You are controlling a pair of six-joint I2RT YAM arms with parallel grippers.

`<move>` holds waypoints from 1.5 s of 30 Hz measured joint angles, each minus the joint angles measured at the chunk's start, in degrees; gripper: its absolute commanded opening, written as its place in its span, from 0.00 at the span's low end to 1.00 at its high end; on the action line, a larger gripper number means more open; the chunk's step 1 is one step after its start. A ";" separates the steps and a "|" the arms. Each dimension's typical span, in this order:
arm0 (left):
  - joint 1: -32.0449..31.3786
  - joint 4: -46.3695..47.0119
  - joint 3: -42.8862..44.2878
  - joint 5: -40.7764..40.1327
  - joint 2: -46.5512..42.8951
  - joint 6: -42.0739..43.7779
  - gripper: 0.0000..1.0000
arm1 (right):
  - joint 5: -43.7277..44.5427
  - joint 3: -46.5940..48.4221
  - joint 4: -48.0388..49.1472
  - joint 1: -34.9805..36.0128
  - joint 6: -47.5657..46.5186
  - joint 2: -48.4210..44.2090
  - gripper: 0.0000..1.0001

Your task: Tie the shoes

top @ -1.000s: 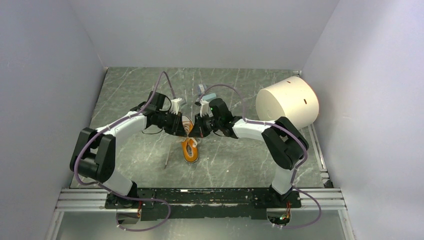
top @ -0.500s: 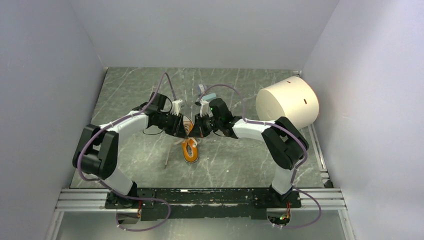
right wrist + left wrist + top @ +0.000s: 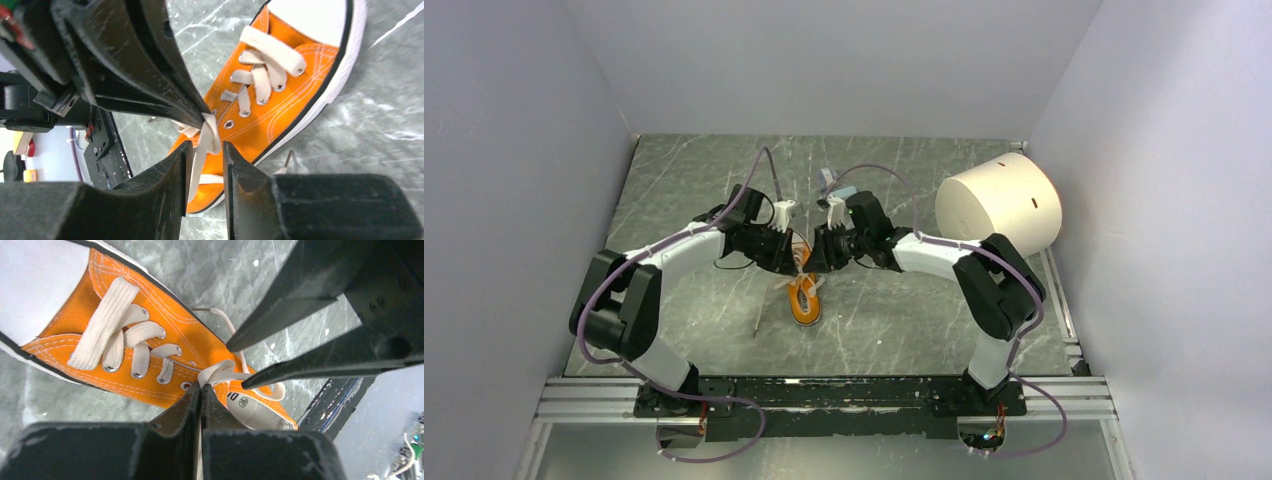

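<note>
The small orange sneaker [image 3: 804, 298] with a white toe cap lies on the marble table [image 3: 684, 190], between the arms. In the left wrist view the sneaker [image 3: 150, 340] fills the frame, and my left gripper [image 3: 201, 388] is shut on a cream lace [image 3: 220, 374] at the top eyelets. My right gripper [image 3: 205, 146] is open, its jaws a narrow gap apart, and the lace [image 3: 207, 136] hangs between them. Its fingers [image 3: 280, 295] show as two tips beside the knot. In the top view the left gripper [image 3: 794, 257] and the right gripper [image 3: 817, 257] nearly touch above the shoe.
A large white cylinder [image 3: 999, 205] lies on its side at the back right. A loose lace end [image 3: 759, 315] trails on the table left of the shoe. Grey walls close in on three sides.
Both grippers have stayed close together over the shoe's tongue; the left gripper closed and the right gripper opened slightly. The shoe has not moved.
</note>
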 measured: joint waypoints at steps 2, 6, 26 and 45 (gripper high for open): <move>-0.17 0.04 0.00 -0.87 -1.14 0.70 0.05 | -0.07 1.40 -1.55 -0.72 -0.81 0.09 0.34; -0.28 0.46 -0.02 -2.43 -3.06 1.62 0.05 | -1.40 5.44 -3.15 -1.57 -2.49 1.51 0.32; -0.55 1.40 -0.39 -3.85 -5.05 3.96 0.05 | -12.13 8.52 -1.05 -2.47 -4.57 9.09 0.32; -0.55 1.40 -0.50 -3.74 -5.05 4.39 0.06 | -14.01 7.78 2.49 -2.69 -2.25 10.05 0.00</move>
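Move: The lace bit in the left fingertips is roughly 2 cm to the right hand's left and 2 cm lower, level in reach. From the left hand, that bit is right at its tips; the toe cap is about 8 cm ahead and 5 cm below, the shoe opening some 6 cm back and 1 cm right. Right arcs 3 cm forward and up, then left, down and back, pinching the lace; left raises its hold 2 cm. ##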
